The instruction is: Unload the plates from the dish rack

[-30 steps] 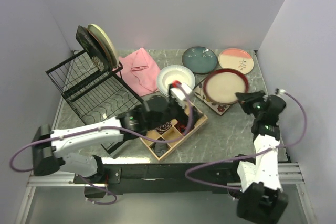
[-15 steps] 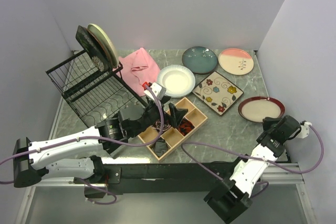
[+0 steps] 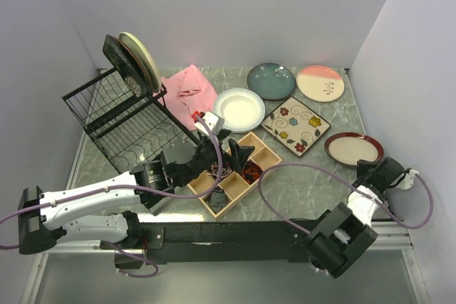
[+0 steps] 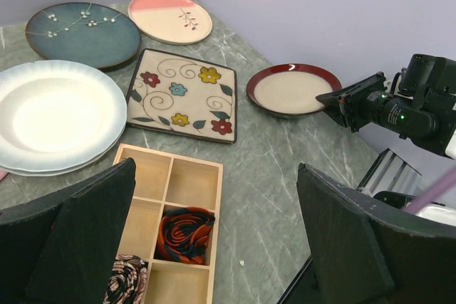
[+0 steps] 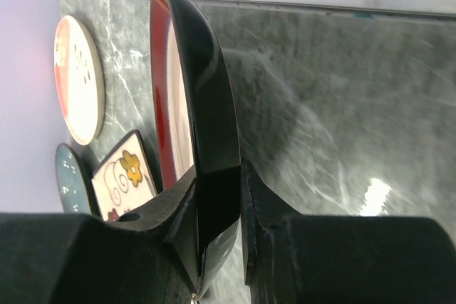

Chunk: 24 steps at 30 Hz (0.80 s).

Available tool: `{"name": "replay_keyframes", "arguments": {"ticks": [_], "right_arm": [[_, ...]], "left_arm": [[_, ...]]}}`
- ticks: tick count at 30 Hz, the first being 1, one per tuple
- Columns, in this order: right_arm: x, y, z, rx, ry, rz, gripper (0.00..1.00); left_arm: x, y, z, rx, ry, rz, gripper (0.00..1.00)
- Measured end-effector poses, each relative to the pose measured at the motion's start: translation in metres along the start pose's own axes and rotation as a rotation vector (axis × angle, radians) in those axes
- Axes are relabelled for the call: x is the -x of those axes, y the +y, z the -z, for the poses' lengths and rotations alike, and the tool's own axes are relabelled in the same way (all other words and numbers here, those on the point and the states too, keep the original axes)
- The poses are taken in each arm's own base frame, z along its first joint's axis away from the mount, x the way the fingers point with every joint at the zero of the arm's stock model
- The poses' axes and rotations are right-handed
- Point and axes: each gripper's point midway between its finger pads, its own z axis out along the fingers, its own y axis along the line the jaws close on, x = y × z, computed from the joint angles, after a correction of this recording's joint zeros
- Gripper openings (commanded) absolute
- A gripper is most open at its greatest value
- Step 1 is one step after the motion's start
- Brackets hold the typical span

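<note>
The black wire dish rack [image 3: 121,122] stands at the left with a black square plate [image 3: 116,62] and a cream-green plate [image 3: 140,55] upright at its top. On the table lie a white plate [image 3: 239,108], a teal plate [image 3: 271,80], a pink-cream plate [image 3: 320,82] and a square cream floral plate [image 3: 295,125]. The dark red plate [image 3: 353,149] is tilted and low at the right front. My right gripper [image 5: 217,204] is shut on its near rim [image 5: 192,69]. My left gripper [image 4: 214,240] hangs open over the wooden tray [image 4: 171,176], holding nothing.
The wooden compartment tray [image 3: 235,176] holds rolled cloths. A pink cloth [image 3: 189,94] lies beside the rack. The right wall is close to the dark red plate, and the table's front edge runs just behind my right gripper [image 3: 367,165].
My right arm has carried the dark red plate from above the floral plate down to the right front of the table. My left arm has shifted only slightly over the tray.
</note>
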Motion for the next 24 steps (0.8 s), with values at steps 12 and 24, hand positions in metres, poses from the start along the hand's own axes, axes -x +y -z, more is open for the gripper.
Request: {"name": "replay_keyframes", "arguments": {"ticks": [12,24], "right_arm": [[-0.006,-0.032,-0.015,-0.166,0.039,-0.025,0.61],[0.025,-0.029,0.002,-0.283,-0.050,-0.005,1.00]], "left_arm": [[0.005,0.007,0.003,0.029,-0.028,0.008,0.99],[0.020,0.019,0.015,0.103,-0.088,0.038,0.99]]}}
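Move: The right hand still grips the red-rimmed plate by its near, right-hand rim, with the plate tipped up off the counter on that side. The plate's middle is about 8 cm ahead, 4 cm to the left and 2 cm below the hand. The flowered square plate lies some 18 cm ahead and 26 cm left, and the pink-and-cream plate about 37 cm ahead and 18 cm left, both roughly 5 cm lower. From the empty left hand, the red-rimmed plate is about 12 cm ahead, 42 cm right and 26 cm below. Down about 4 cm and slightly back goes the right hand, its fingers opening off the plate's rim as it sinks and tipping some 10 degrees steeper; then, opening fully, it rises a couple of centimetres and backs off rightward, clear of the plate. The empty, open left hand starts drifting left and a little up, towards the rack, about 3 cm. ##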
